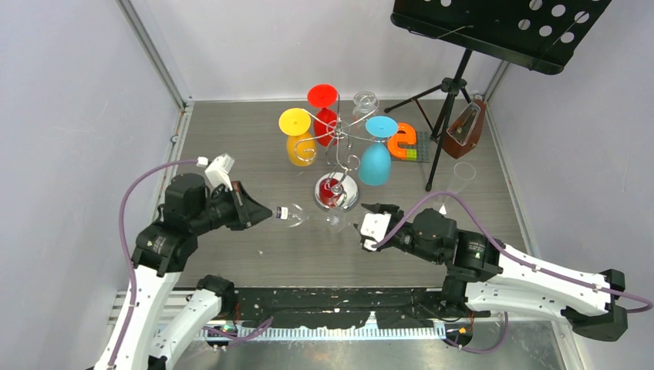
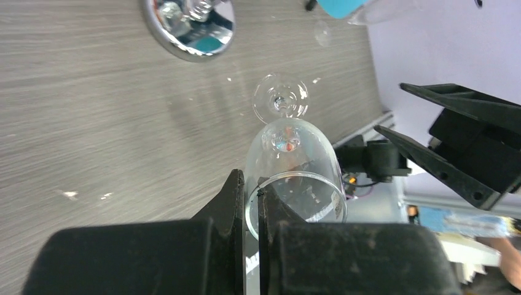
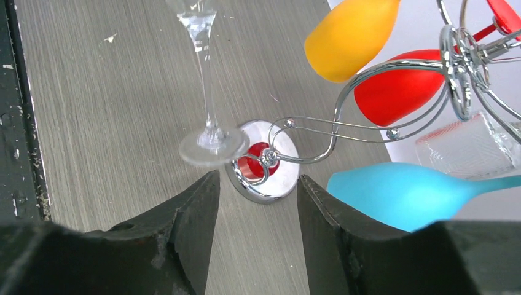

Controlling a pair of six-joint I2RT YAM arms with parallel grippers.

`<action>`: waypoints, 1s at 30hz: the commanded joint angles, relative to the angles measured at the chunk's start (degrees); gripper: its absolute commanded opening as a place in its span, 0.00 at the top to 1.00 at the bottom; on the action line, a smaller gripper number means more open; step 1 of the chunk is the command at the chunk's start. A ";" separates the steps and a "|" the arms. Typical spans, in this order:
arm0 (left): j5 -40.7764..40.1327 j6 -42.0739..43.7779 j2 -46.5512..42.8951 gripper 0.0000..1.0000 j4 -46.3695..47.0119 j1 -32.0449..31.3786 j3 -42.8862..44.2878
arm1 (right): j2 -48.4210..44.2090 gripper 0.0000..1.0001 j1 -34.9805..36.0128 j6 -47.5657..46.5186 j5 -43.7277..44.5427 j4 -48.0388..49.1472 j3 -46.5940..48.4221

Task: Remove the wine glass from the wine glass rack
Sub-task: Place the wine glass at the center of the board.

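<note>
A clear wine glass [image 1: 299, 215] lies on its side in the air, clear of the chrome wine glass rack [image 1: 344, 136]. My left gripper [image 2: 250, 185] is shut on the rim of its bowl [image 2: 293, 165], one finger inside and one outside. The glass's foot [image 2: 281, 98] points toward the rack's round mirrored base [image 1: 338, 193]. My right gripper [image 3: 257, 184] stands open with nothing between its fingers, just short of the glass's foot [image 3: 212, 146] and the base [image 3: 265, 178]. The foot does not touch the table.
Yellow [image 1: 299, 137], red [image 1: 325, 116] and blue [image 1: 377, 153] glasses and a clear one [image 1: 365, 102] hang upside down on the rack's arms. Behind it on the right are an orange letter block [image 1: 402, 139], a metronome [image 1: 465, 131] and a black tripod music stand [image 1: 493, 27].
</note>
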 commanded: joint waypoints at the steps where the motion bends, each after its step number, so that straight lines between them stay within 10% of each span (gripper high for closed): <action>1: -8.90 7.34 2.70 1.00 -7.14 -0.02 9.76 | -1.33 0.43 0.20 4.19 3.29 0.91 0.95; 14: -33.12 17.27 13.44 1.00 -16.39 -0.02 23.66 | 0.28 0.19 -0.85 19.87 18.96 -10.03 10.83; 30: -42.80 22.98 30.12 1.00 -15.30 3.21 31.82 | 3.70 0.16 -7.77 33.83 6.24 -25.90 18.43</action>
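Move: Pinched by the bowl rim, the wine glass points rightward from the left hand. Bare board to set it on lies about 10 cm ahead of this hand, 12 left and 25 below; the yellow glass some 23 ahead and 9 right, the rack 20 ahead and 22 right. From the right hand the wine glass is roughly 18 cm left and 2 ahead, the rack 22 ahead, 8 left, the blue glass 19 ahead, 5 right. Leftward and forward, about 15 cm in all, the left hand carries the wine glass away from the right hand towards the bare board left of the rack, rising slightly, then sinking back. Its wrist swings some 45 degrees until the fingers point steeply down, still gripping the rim. The already free right hand draws about 6 cm right, opens wider and turns clockwise, tipping down. ##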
